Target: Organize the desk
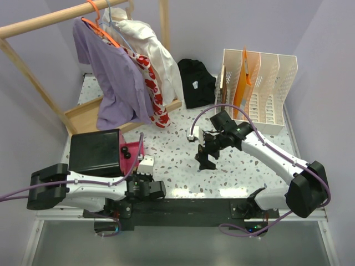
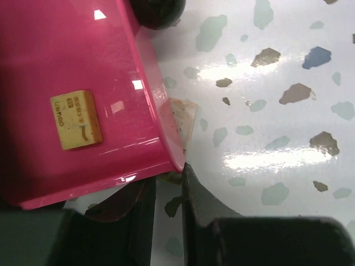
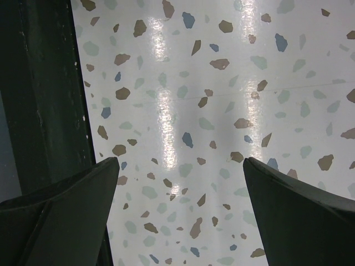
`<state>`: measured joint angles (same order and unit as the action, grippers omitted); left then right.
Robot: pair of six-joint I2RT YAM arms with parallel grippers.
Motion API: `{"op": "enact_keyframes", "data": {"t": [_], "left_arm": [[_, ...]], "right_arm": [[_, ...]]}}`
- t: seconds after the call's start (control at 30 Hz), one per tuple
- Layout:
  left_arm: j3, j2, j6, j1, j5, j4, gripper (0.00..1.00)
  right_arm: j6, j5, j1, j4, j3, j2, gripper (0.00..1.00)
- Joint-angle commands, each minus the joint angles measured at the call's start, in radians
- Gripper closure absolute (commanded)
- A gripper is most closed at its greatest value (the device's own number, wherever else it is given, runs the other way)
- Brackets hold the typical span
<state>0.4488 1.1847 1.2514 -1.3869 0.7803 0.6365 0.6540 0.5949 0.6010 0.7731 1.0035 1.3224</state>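
The desk [image 1: 177, 169] is white terrazzo [image 2: 266, 116]. A glossy pink box [image 2: 83, 83] sits at its near left [image 1: 135, 151], with a small tan block [image 2: 76, 120] inside it and a dark round thing [image 2: 158, 11] at its far end. My left gripper [image 2: 166, 177] is at the box's near corner. One finger shows dark below the pink rim and the other presses the corner from outside, with only a narrow gap between them. My right gripper [image 3: 180, 166] hangs wide open over bare desk [image 3: 194, 83] near the middle [image 1: 204, 160].
A black box lid [image 1: 95, 152] lies left of the pink box. At the back are a white file organizer [image 1: 258, 88], a black garment [image 1: 197, 82], and clothes hanging on a wooden rack over a wooden tray [image 1: 83, 116]. A black rail [image 1: 183, 208] runs along the front edge.
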Motion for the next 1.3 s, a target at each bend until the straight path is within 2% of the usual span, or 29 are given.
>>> {"op": "enact_keyframes", "data": {"t": [0.0,0.3,0.53,0.67,0.8,1.0,1.27], "left_arm": [[0.027,0.004,-0.168,-0.012,-0.208,-0.233,0.91],[0.008,-0.103,-0.312,-0.005,-0.314,-0.351,0.93],[0.005,-0.186,-0.349,0.103,-0.472,-0.317,0.93],[-0.001,-0.290,-0.337,0.164,-0.524,-0.273,0.94],[-0.001,-0.352,-0.343,0.195,-0.558,-0.239,0.96],[0.002,-0.353,-0.432,0.196,-0.636,-0.242,0.97],[0.132,-0.381,-0.489,0.196,-0.518,-0.169,1.00]], "right_arm": [[0.006,0.031,-0.004,0.005,0.004,0.001,0.01],[0.006,0.032,-0.004,0.005,0.004,0.003,0.01],[0.007,0.032,-0.004,0.006,0.004,0.003,0.01],[0.006,0.032,-0.006,0.006,0.004,0.006,0.01],[0.013,0.042,-0.004,0.012,0.006,0.012,0.01],[0.027,0.066,-0.006,0.043,0.023,0.044,0.01],[0.026,0.065,-0.006,0.041,0.021,0.041,0.01]]}}
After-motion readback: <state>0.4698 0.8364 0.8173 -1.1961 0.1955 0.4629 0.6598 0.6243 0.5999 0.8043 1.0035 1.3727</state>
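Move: The left hand already has the white eraser pinched at table level, right at the near right corner of the open pink drawer. The drawer's middle lies about 7 cm ahead, 6 cm to the left and slightly higher. The yellow block inside it is some 3 cm ahead and 5 cm left, and the black box's middle about 8 cm ahead and 22 cm left. From the right hand, the drawer's middle is about 30 cm left, 3 cm ahead and 9 cm below. Drawing the pinched white eraser out from beside and below the drawer's corner, the left hand first slides right and back about 5 cm, low over the table. It then lifts some 6 cm while drifting a little farther right, turning clockwise about 25 degrees and rolling its left side down. Its fingers keep their grip and end clear of the drawer corner. ##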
